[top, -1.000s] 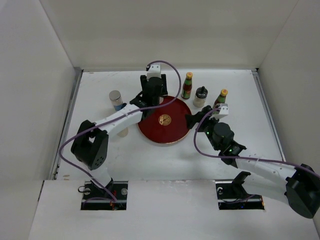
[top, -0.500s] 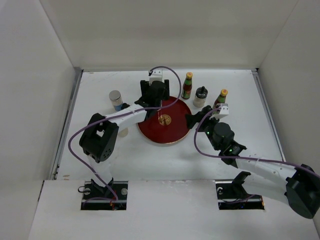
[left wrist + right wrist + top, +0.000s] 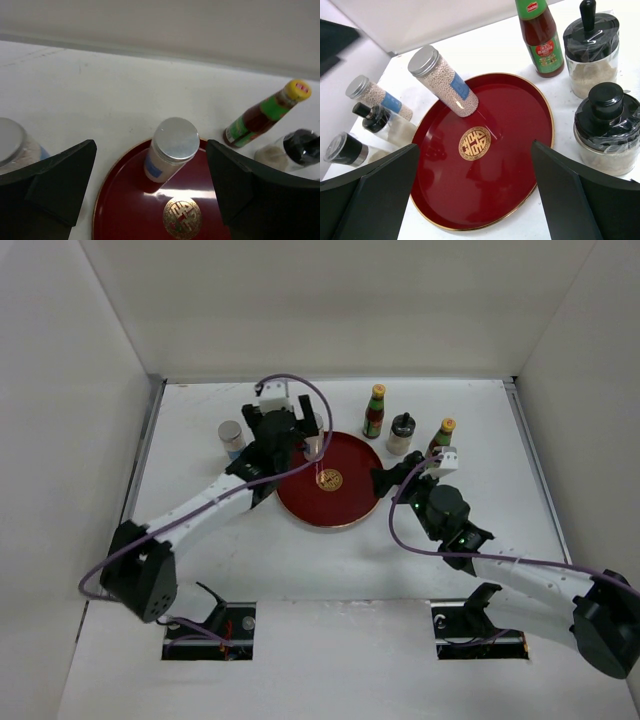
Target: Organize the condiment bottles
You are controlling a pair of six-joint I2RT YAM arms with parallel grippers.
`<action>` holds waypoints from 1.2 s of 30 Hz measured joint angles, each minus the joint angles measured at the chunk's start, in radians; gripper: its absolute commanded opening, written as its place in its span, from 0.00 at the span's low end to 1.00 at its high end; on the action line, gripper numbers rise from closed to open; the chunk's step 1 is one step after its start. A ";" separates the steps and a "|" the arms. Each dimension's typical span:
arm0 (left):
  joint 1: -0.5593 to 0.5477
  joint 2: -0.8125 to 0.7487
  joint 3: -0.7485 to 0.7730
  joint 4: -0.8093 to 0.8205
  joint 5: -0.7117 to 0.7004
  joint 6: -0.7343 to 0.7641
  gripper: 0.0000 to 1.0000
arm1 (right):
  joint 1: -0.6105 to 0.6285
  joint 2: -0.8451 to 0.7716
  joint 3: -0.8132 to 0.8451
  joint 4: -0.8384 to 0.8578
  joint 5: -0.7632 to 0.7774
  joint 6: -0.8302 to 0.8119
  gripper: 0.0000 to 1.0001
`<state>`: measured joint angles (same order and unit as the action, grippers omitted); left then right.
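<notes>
A silver-capped shaker [image 3: 170,150] stands free on the far left part of the red plate [image 3: 130,210]. My left gripper [image 3: 150,187] is open, one finger on each side and nearer the camera than the shaker, touching nothing. From above, the shaker [image 3: 314,447] is just right of the left gripper [image 3: 290,440]. A second silver-capped shaker [image 3: 231,437] stands on the table to the left. One sauce bottle [image 3: 374,412], a black-topped shaker [image 3: 401,433] and another sauce bottle [image 3: 441,437] stand behind and right of the plate. My right gripper [image 3: 480,200] is open and empty at the plate's right edge.
The right wrist view shows two black-topped shakers [image 3: 607,130] close to its right finger, and two more [image 3: 380,120] on the table left of the plate [image 3: 485,165]. White walls enclose the table on three sides.
My left gripper has opened and let go of the silver-capped shaker, which now stands on the plate. It has drawn back to the left. The right arm has not moved.
</notes>
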<state>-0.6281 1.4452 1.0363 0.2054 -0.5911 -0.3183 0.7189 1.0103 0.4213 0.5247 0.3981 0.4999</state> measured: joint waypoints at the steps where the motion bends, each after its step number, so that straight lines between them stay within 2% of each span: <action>1: 0.012 -0.045 -0.015 -0.008 -0.005 -0.011 0.92 | 0.000 0.000 0.000 0.000 -0.002 0.002 1.00; 4: 0.089 -0.155 -0.047 -0.062 -0.025 -0.056 0.91 | 0.000 0.000 0.000 0.000 -0.007 0.003 1.00; 7: 0.195 -0.168 -0.049 -0.123 -0.030 -0.099 0.91 | 0.000 0.006 0.000 0.002 -0.017 0.006 1.00; 11: 0.295 -0.095 -0.057 -0.187 -0.027 -0.142 0.91 | 0.000 0.033 0.000 0.000 -0.033 0.010 1.00; 21: 0.354 0.100 -0.047 -0.211 -0.010 -0.158 0.88 | 0.000 0.101 0.004 -0.002 -0.067 0.010 1.00; 26: 0.385 0.163 -0.023 -0.202 -0.011 -0.158 0.78 | 0.000 0.103 0.005 -0.002 -0.074 0.010 1.00; 28: 0.392 0.169 -0.013 -0.193 -0.012 -0.156 0.71 | 0.000 0.103 0.005 -0.001 -0.077 0.010 1.00; 33: 0.385 0.169 0.000 -0.186 -0.023 -0.139 0.46 | 0.000 0.111 0.012 -0.002 -0.081 0.010 1.00; 36: 0.380 0.171 0.001 -0.185 -0.028 -0.128 0.40 | 0.000 0.111 0.013 -0.001 -0.082 0.011 1.00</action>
<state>-0.2478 1.6161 1.0370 0.0208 -0.6189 -0.4461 0.7193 1.1213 0.4339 0.5236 0.3161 0.5106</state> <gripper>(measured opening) 0.585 0.998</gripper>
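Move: The left hand's next thing, the silver-capped bead jar on the bare table, stands about 17 cm to its left, 4 cm ahead and 13 cm below. The black-topped shaker is some 5 cm to the right of that jar and 8 cm nearer the base. The jar already on the red plate stands about 5 cm ahead of the hand and 5 cm to its right. From the right hand, the bead jar on the table lies roughly 40 cm left and 14 cm ahead. Leftward and slightly up off the jar on the plate, then down: the open left hand swings about 17 cm across to the other bead jar, sinking some 14 cm from its highest point. It turns about 25 degrees counter-clockwise, tips nose-down and pinches the jar near its cap. Meanwhile the open right hand sinks about 3 cm and edges left by the plate. ##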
